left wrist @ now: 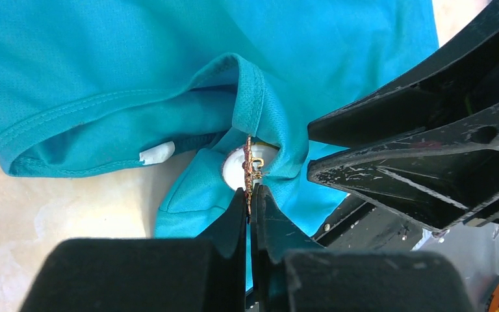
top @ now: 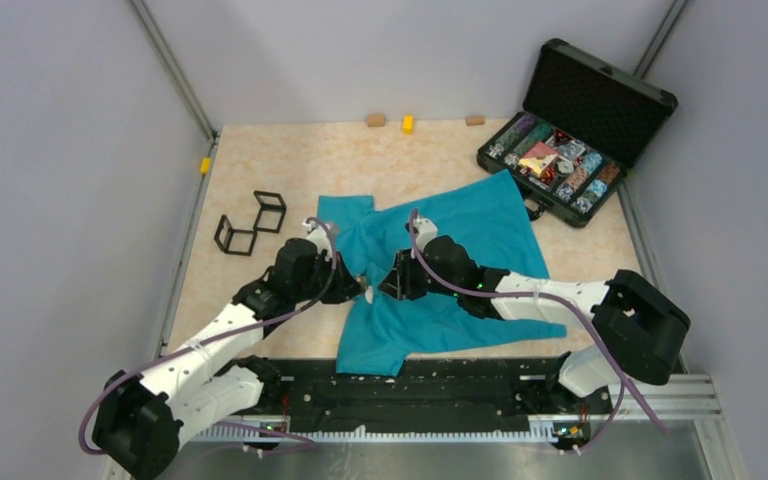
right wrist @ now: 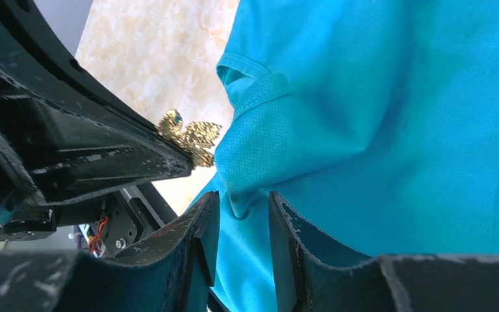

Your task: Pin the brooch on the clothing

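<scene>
The clothing [top: 480, 225], a teal T-shirt, lies spread on the table between both arms. My left gripper [left wrist: 250, 195] is shut on the brooch [left wrist: 249, 166], a tiny gold-brown ornament seen edge-on with a white round part, pressed against a raised fold by the collar hem. The white label [left wrist: 156, 153] shows inside the collar. In the right wrist view the brooch [right wrist: 188, 135] pokes out past the left fingers [right wrist: 104, 156]. My right gripper [right wrist: 243, 208] stands open, its jaws on either side of a pinched-up fold of the clothing [right wrist: 396, 97], right beside the brooch.
An open black case [top: 575, 130] with multicoloured trinkets stands at the back right. Two black cube frames [top: 250, 225] sit left of the shirt. Small blocks [top: 407, 123] line the far edge. Grey walls close in the table.
</scene>
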You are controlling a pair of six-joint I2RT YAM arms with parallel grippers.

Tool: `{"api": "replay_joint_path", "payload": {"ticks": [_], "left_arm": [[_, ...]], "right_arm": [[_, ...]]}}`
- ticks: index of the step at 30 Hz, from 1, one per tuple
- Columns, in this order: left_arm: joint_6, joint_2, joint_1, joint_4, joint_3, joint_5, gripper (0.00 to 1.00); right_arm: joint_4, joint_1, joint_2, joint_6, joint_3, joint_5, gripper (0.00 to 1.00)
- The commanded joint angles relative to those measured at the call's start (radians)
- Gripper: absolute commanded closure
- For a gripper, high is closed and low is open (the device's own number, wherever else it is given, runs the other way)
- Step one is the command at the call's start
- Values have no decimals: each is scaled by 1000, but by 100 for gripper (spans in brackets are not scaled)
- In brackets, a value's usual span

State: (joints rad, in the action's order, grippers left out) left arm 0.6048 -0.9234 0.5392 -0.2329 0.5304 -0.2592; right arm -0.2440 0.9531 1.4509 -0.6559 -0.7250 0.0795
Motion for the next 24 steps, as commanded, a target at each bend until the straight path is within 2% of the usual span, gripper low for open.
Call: {"api": "replay_joint_path", "payload": {"ticks": [1,14,19,24], "left_arm": [[14,-16,28,31,8,40,100],[20,-40,78,7,47,108,100],[7,-57,106,-19,76,148,100],[-17,-95,140,-82,116,194,100]], "right_arm": [[-70,9,-3,-9,-8,15,65],[-55,9,28,-2,-30,25,72],[-81,9,28,-8,-27,34,100],[-106,10,8,-1,-19,33,100]]}}
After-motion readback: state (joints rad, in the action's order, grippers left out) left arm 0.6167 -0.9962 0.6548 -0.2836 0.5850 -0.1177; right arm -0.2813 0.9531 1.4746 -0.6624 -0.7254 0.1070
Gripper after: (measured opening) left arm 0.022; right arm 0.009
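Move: The right hand's part-open fingers already straddle the low end of the clothing's raised fold, whose middle lies some 1 cm ahead, 2 cm left and 1 cm below the hand; the brooch is about 4 cm to the hand's left and 1 cm ahead. From the left hand, which holds the brooch, the fold lies about 2 cm ahead, 3 cm right and 1 cm down, and the white disc roughly level in reach, 2 cm right and 3 cm below. The right hand stays almost in place, edging only about half a centimetre left, while its fingers go from about a third open to shut, most of that late and quickly, pinching the low edge of the clothing's fold between the tips. The left hand keeps its grip on the brooch and eases roughly 1 cm down and 1 cm to the right, rolling its left side up by some 5 degrees, so that the brooch comes close up against the left face of that fold beside the right fingertips. ##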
